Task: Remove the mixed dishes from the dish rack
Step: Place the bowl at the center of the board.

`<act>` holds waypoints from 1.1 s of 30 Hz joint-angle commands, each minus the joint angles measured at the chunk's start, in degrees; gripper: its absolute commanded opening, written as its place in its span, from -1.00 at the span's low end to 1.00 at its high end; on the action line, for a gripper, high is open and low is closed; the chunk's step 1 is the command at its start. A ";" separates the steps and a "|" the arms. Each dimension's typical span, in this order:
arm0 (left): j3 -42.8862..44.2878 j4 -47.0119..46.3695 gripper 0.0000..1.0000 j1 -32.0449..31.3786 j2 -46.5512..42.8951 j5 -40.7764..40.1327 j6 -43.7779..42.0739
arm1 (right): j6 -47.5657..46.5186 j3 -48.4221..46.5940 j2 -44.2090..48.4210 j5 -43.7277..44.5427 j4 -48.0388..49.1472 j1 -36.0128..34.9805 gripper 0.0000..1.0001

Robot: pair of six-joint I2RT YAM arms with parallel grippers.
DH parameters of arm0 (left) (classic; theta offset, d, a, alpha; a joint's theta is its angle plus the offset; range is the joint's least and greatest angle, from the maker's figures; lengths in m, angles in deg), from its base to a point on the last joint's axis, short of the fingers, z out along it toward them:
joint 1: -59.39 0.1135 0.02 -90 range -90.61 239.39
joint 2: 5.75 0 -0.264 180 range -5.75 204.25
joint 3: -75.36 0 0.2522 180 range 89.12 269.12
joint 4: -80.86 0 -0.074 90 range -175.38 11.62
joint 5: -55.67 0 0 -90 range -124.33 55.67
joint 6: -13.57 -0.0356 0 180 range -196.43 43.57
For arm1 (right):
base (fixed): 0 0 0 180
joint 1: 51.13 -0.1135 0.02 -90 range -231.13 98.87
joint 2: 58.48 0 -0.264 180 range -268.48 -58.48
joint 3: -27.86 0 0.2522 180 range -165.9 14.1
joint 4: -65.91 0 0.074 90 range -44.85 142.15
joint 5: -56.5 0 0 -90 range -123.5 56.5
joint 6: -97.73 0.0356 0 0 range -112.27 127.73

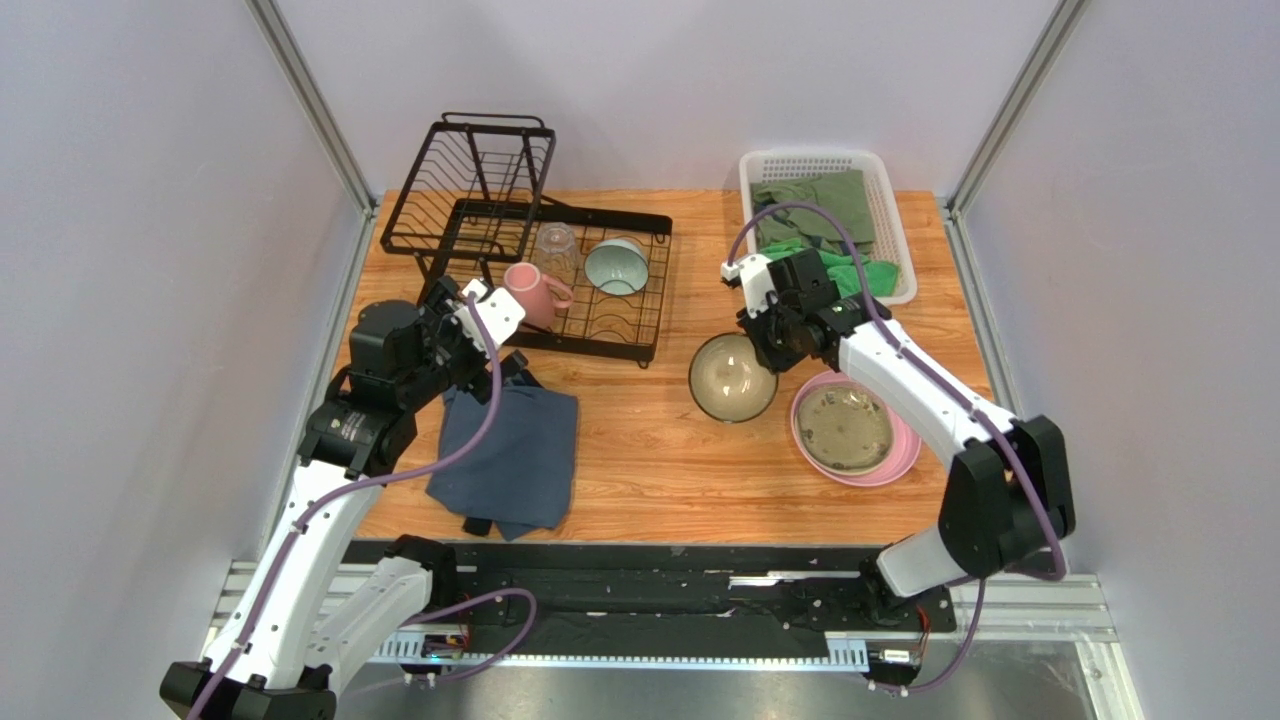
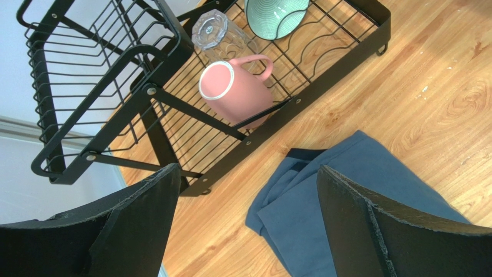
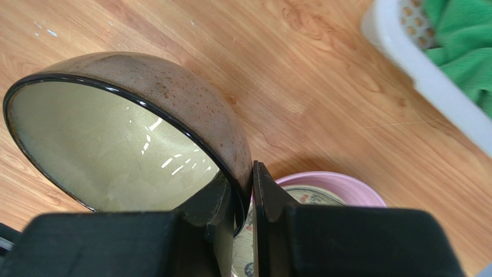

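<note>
The black wire dish rack (image 1: 451, 195) stands at the back left. Its lower tray (image 2: 340, 72) holds a pink mug (image 1: 529, 293) standing upside down, a clear glass (image 1: 558, 248) and a bowl with teal inside (image 1: 616, 267). The mug (image 2: 234, 92), glass (image 2: 216, 32) and teal bowl (image 2: 271, 14) also show in the left wrist view. My left gripper (image 2: 248, 170) is open and empty in front of the rack. My right gripper (image 3: 248, 179) is shut on the rim of a tilted brown speckled bowl (image 3: 115, 150) with a pale inside. The cream plate (image 1: 846, 423) lies on the pink plate (image 1: 902, 450), right of the held bowl (image 1: 732, 377).
A folded blue-grey cloth (image 1: 508, 458) lies on the wooden table under my left gripper and also shows in the left wrist view (image 2: 346, 190). A white plastic basket (image 1: 887, 203) with green cloths (image 3: 462, 34) stands at the back right. Grey walls close in both sides.
</note>
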 commanded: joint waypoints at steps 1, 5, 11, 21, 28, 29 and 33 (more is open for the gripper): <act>1.59 0.39 0.90 0.33 -0.62 1.53 -1.01 | 1.60 -4.07 -4.18 -3.81 3.28 1.51 -1.00; 1.41 0.56 0.90 0.33 -0.71 1.52 -1.02 | 1.69 -7.06 -9.10 -4.69 3.80 2.04 -1.00; 1.41 0.91 0.89 0.33 -1.06 1.53 -1.10 | 1.08 -10.05 -12.97 -4.60 4.86 2.56 -1.00; 1.50 1.44 0.89 0.33 -1.32 1.35 -1.54 | -0.42 -14.27 -17.54 -4.60 3.89 3.18 -1.00; 1.32 1.79 0.89 0.33 -2.03 1.18 -1.54 | -1.21 -15.77 -19.48 -4.77 3.45 4.14 -1.00; 1.32 1.79 0.89 0.33 -2.20 1.17 -1.54 | -1.38 -16.03 -19.65 -5.04 3.19 4.23 -1.00; 1.24 1.88 0.89 0.33 -2.56 1.00 -1.72 | -1.91 -16.21 -20.01 -5.56 2.40 4.59 -1.00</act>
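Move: The right hand holds the brown bowl by its rim; the open spot of board to set it on lies about 5 cm ahead of that hand, 6 cm left and 12 cm below. From the hand, the pink plate stack sits some 6 cm back and 13 cm right, the white basket 25 cm ahead and 12 cm right, the teal bowl in the rack roughly 19 cm ahead and 22 cm left. That spot is about 9 cm ahead, 32 cm right and 25 cm below the left hand. Lower the right gripper quickly by about 5 cm, tipping the fingers nearly 10 degrees further down, then carry the bowl some 6 cm forward, away from the pink plate and towards the basket's side of the open board. Finish by easing down again a little, and keep the pinch on the bowl's rim throughout. ##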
